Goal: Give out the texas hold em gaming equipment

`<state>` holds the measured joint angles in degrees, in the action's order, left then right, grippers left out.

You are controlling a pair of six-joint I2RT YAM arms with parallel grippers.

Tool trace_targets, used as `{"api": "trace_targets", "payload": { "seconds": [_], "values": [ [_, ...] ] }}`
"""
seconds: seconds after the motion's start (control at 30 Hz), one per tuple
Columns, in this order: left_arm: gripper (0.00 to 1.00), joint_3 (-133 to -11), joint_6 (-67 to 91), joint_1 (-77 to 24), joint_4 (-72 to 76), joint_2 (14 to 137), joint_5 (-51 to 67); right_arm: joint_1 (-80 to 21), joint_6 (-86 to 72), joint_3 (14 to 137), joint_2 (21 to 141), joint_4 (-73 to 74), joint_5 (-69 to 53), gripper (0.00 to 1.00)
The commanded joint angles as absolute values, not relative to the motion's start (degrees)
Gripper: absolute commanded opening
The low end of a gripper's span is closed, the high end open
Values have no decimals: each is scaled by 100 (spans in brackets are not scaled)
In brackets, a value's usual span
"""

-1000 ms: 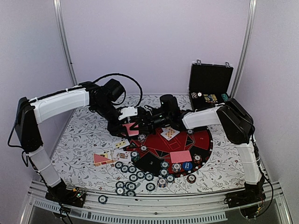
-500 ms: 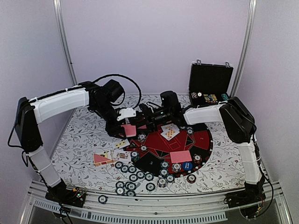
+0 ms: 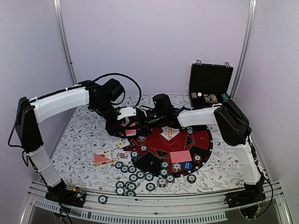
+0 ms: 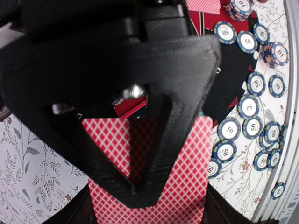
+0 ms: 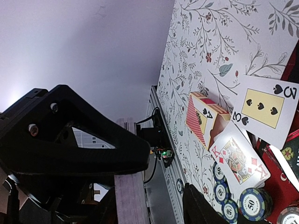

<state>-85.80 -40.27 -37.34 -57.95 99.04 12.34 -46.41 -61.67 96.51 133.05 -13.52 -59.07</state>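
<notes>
My left gripper [image 3: 123,125] hangs over the mat's left edge, shut on a stack of red-backed playing cards [image 3: 127,132]. In the left wrist view the cards [image 4: 187,177] sit between my jaws [image 4: 149,213]. The right arm's black finger [image 4: 117,93] crosses in front of them. My right gripper [image 3: 136,122] meets the left one, open. In the right wrist view a pale card [image 5: 128,198] stands between its spread jaws [image 5: 149,211], close to the left one. Striped poker chips [image 3: 133,177] lie along the mat's front.
The round red-and-black mat [image 3: 202,140] holds a face-up card [image 3: 169,133], a face-down card [image 3: 181,156] and a blue button [image 3: 187,165]. Face-up cards [image 5: 266,109] and a card box [image 5: 203,119] lie left of the mat. The black case [image 3: 210,86] stands open at back right.
My right gripper has slid left to the left gripper's cards, and its jaws have opened. The left arm has barely moved.
</notes>
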Motion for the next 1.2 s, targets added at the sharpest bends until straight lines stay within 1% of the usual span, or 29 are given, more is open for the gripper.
{"api": "trace_targets", "payload": {
  "seconds": [0.0, 0.07, 0.23, 0.37, 0.53, 0.73, 0.77, 1.0, 1.17],
  "values": [
    [48, -8754, -3973, -3718, -5783, 9971, 1273, -4678, -5994, 9806, 13430, -1178, -5827, 46],
    [48, -8754, -3964, -3718, -5788, 9979, 1278, -4676, -5994, 9817, 13443, -1169, -5825, 45],
    [48, -8721, -3964, -3722, -5809, 9948, 1246, -4584, -5917, 9591, 13362, -1114, -5783, 38],
    [48, -8680, -3973, -3718, -5819, 9909, 1254, -4498, -5774, 9270, 13147, -1041, -5682, 38],
    [48, -8681, -3962, -3718, -5818, 9923, 1254, -4483, -5648, 9211, 13036, -929, -5652, 37],
    [48, -8666, -3966, -3718, -5827, 9893, 1227, -4431, -5558, 9104, 12959, -861, -5623, 34],
    [48, -8662, -3965, -3718, -5827, 9896, 1228, -4418, -5556, 9073, 12936, -868, -5613, 33],
    [49, -8640, -3955, -3718, -5796, 9907, 1189, -4378, -5552, 9007, 12817, -861, -5610, 18],
    [49, -8627, -3955, -3718, -5805, 9906, 1177, -4377, -5539, 8998, 12775, -840, -5629, 16]
  ]
}}
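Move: The card deck, held by its long edges in the left fingers, lies right at the right hand: its middle is about 2 cm left of that hand point and level with it, and some 2 cm to the right of the left hand point. On the table about 14 cm below the right hand, the three of spades is some 3 cm ahead and 4 cm left. The king is roughly 4 cm back and 4 cm left, and the card box 6 cm back and 12 cm left. Already straddling the deck's free end, the right fingers close from about half open to nearly shut across its two faces, pinching the end while the hand draws back some 2 cm to the right, tipping by only a few degrees. The left hand stays in place and keeps its hold on the deck's long edges. ##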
